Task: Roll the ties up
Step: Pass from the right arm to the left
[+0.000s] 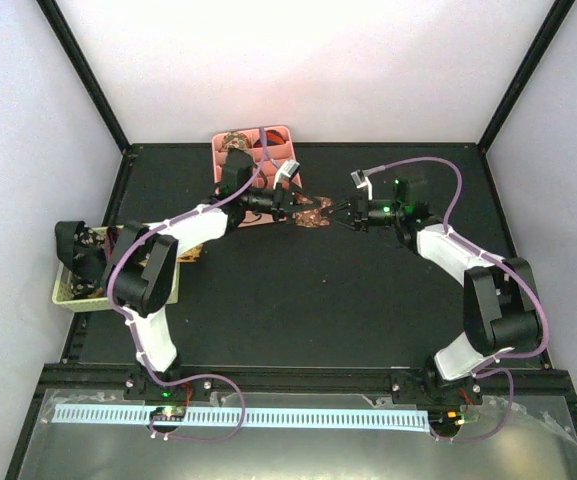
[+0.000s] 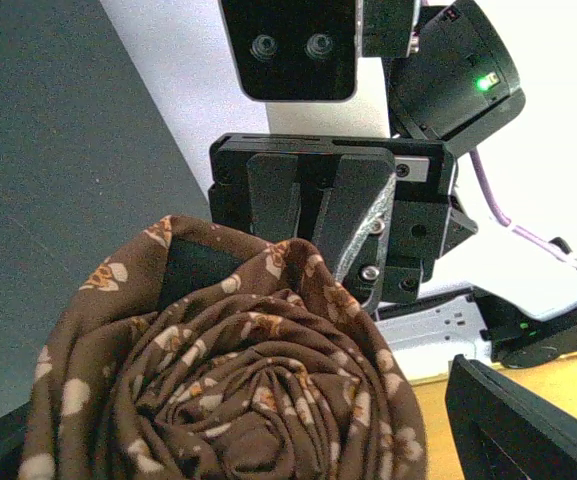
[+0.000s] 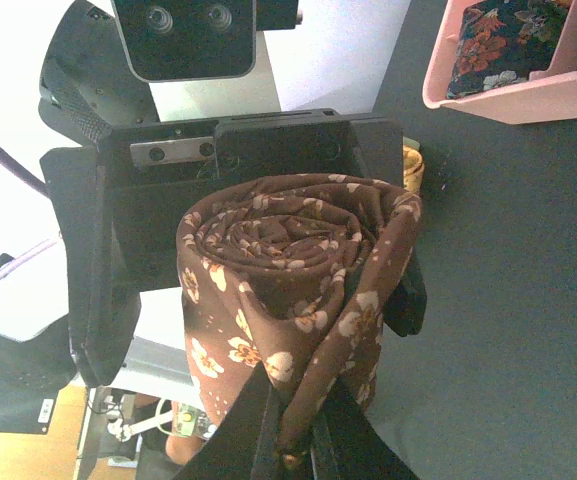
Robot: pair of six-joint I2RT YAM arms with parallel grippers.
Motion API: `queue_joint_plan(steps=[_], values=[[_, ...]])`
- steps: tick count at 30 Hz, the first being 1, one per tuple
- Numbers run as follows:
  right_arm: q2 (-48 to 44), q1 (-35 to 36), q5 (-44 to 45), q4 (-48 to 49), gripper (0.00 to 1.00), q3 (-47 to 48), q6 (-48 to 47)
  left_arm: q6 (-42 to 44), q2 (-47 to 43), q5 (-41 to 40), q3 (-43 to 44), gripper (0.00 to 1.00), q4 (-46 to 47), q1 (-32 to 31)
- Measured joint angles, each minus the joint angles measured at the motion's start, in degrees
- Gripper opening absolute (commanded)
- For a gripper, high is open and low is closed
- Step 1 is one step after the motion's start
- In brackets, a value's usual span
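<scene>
A brown tie (image 1: 314,212) with pale flowers, wound into a round roll, hangs in the air over the back middle of the black table, between both grippers. My right gripper (image 3: 293,425) is shut on the loose outer edge of that roll (image 3: 288,270). From the opposite side my left gripper (image 2: 248,430) stands open around the roll (image 2: 238,380). One finger (image 3: 408,300) of the left gripper lies against the fabric. The other finger (image 3: 88,300) stays apart from it. More ties lie in the pink tray and the basket.
A pink divided tray (image 1: 280,133) stands at the back edge, holding rolled ties (image 3: 488,45). A pale woven basket (image 1: 66,292) with loose ties (image 1: 93,240) sits at the table's left edge. The black frame posts rise at the back corners.
</scene>
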Motion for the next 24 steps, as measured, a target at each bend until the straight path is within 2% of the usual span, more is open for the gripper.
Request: queue_joint_plan(steps=[4,14,24], values=[[0.0,0.0,0.4,-0.5,0.02,0.0,-0.2,0.9,0.8,0.1,0.6,0.86,-1.7,-0.5],[-0.1,0.0,1.1,-3.0,0.01,0.0,-2.4,5.4,1.2,-0.3,2.3,0.66,-8.9,-1.0],[-0.4,-0.1,1.9,-5.9,0.02,0.0,-4.7,7.7,1.2,-1.2,2.3,0.36,-11.9,-0.9]])
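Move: The brown floral tie roll, its spiral end up, already stands between the left hand's open fingers: its middle is about level fore and aft, some 1 cm to the right and 1 cm below. The right hand already pinches the roll, whose middle lies about 5 cm to its left, at about the same height. Counted from the left hand, the pink organizer's middle is some 8 cm ahead, 11 cm left and 20 cm below; its near row of rolled ties is about 3 cm ahead and 10 cm left. The left hand sinks about 2 cm around the brown roll, easing a little to the right early on, then closes its wide-open fingers to roughly half their opening until they come up against the roll's two sides. The right hand keeps its shut pinch on the roll from the other side and lowers it slowly by a good 1 cm, both hands tilting only a few degrees. ##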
